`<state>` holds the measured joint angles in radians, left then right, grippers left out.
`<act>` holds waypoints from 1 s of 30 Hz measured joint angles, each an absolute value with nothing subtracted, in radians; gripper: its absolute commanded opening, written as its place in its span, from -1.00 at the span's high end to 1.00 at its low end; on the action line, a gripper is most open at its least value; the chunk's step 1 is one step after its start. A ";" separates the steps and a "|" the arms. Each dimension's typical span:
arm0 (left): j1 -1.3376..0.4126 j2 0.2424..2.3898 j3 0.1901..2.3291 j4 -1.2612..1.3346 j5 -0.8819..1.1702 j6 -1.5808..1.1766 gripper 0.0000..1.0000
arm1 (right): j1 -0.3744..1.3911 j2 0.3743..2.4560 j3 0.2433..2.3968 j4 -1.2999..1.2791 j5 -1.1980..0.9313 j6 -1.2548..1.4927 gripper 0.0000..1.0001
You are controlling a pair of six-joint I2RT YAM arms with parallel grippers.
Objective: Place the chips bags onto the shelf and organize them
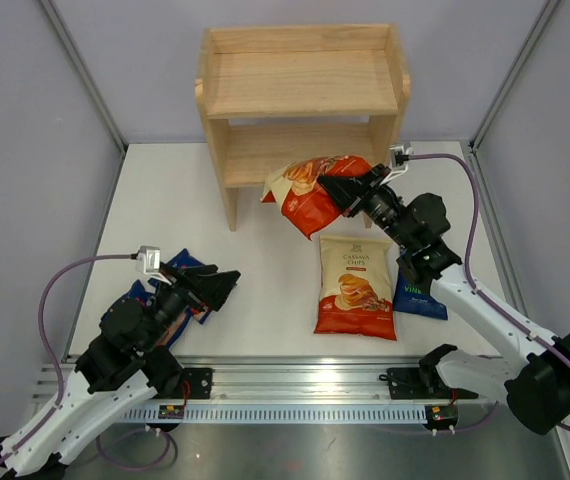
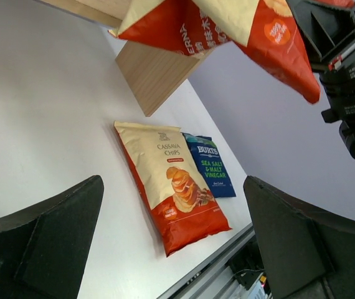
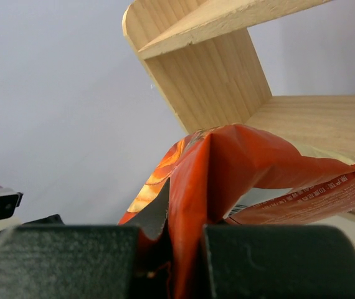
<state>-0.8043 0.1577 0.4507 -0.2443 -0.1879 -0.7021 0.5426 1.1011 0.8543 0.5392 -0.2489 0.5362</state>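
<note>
My right gripper [image 1: 350, 190] is shut on the edge of a cream-and-red Cassava Chips bag [image 1: 307, 192], which hangs in the air in front of the wooden shelf's [image 1: 300, 90] lower tier. In the right wrist view the bag's [image 3: 246, 174] crimped seam is pinched between the right gripper's [image 3: 187, 261] jaws. A second Cassava bag [image 1: 355, 285] lies flat on the table, with a dark blue Burts bag [image 1: 420, 300] to its right, partly under the right arm. My left gripper [image 1: 215, 285] is open and empty above blue Burts bags [image 1: 148, 294] at the left, which the arm mostly hides.
Both shelf tiers look bare. In the left wrist view, the flat Cassava bag [image 2: 174, 187] and the Sea Salt & Malt Vinegar bag [image 2: 208, 165] lie near the table's front rail. The shelf's side panel [image 2: 156, 75] stands behind them, and the held bag [image 2: 227, 31] hangs overhead.
</note>
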 measured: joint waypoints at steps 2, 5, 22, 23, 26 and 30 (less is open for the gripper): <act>-0.804 0.148 0.456 -0.268 -0.183 -0.683 -0.98 | 0.530 1.130 0.854 0.584 -0.252 0.537 1.00; -0.804 0.132 0.466 -0.302 -0.175 -0.654 -0.98 | 0.517 1.172 0.854 0.661 -0.252 0.539 1.00; -0.804 0.079 0.543 -0.433 -0.170 -0.570 -0.98 | 0.514 1.392 0.736 1.043 -0.055 0.540 1.00; -0.804 0.079 0.546 -0.437 -0.170 -0.568 -0.98 | 0.514 1.407 0.732 1.067 -0.034 0.542 0.99; -0.804 0.079 0.557 -0.462 -0.170 -0.561 -0.98 | 0.514 1.428 0.716 1.123 0.026 0.557 0.99; -0.804 0.078 0.561 -0.488 -0.173 -0.559 -0.98 | 0.515 1.437 0.685 1.173 0.113 0.592 0.96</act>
<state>-0.8043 0.0776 0.5610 -0.4877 -0.1734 -0.5594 0.5148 1.4372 0.6853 1.1732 0.1135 0.5922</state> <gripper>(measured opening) 0.988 0.064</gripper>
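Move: The right hand already holds a cassava chips bag by its red end. The middle of the lower shelf lies about 18 cm ahead of this hand, 7 cm to its left and 11 cm below. The shelf's right side panel is as far ahead but some 13 cm to the hand's right. On the table about 31 cm below, the flat cassava bag is 4 cm back and 9 cm right. From the left hand, the lower shelf is roughly 32 cm ahead and 20 cm right, about level. Still pinching the bag's red end, the right hand carries it forward about 9 cm into the opening above the lower shelf, first level, then also sinking some 6 cm, and drifts a little right at the end while turning about 20 degrees clockwise, its left side rising slightly. The empty left hand, fingers wide open, eases back and left about 3 cm. ##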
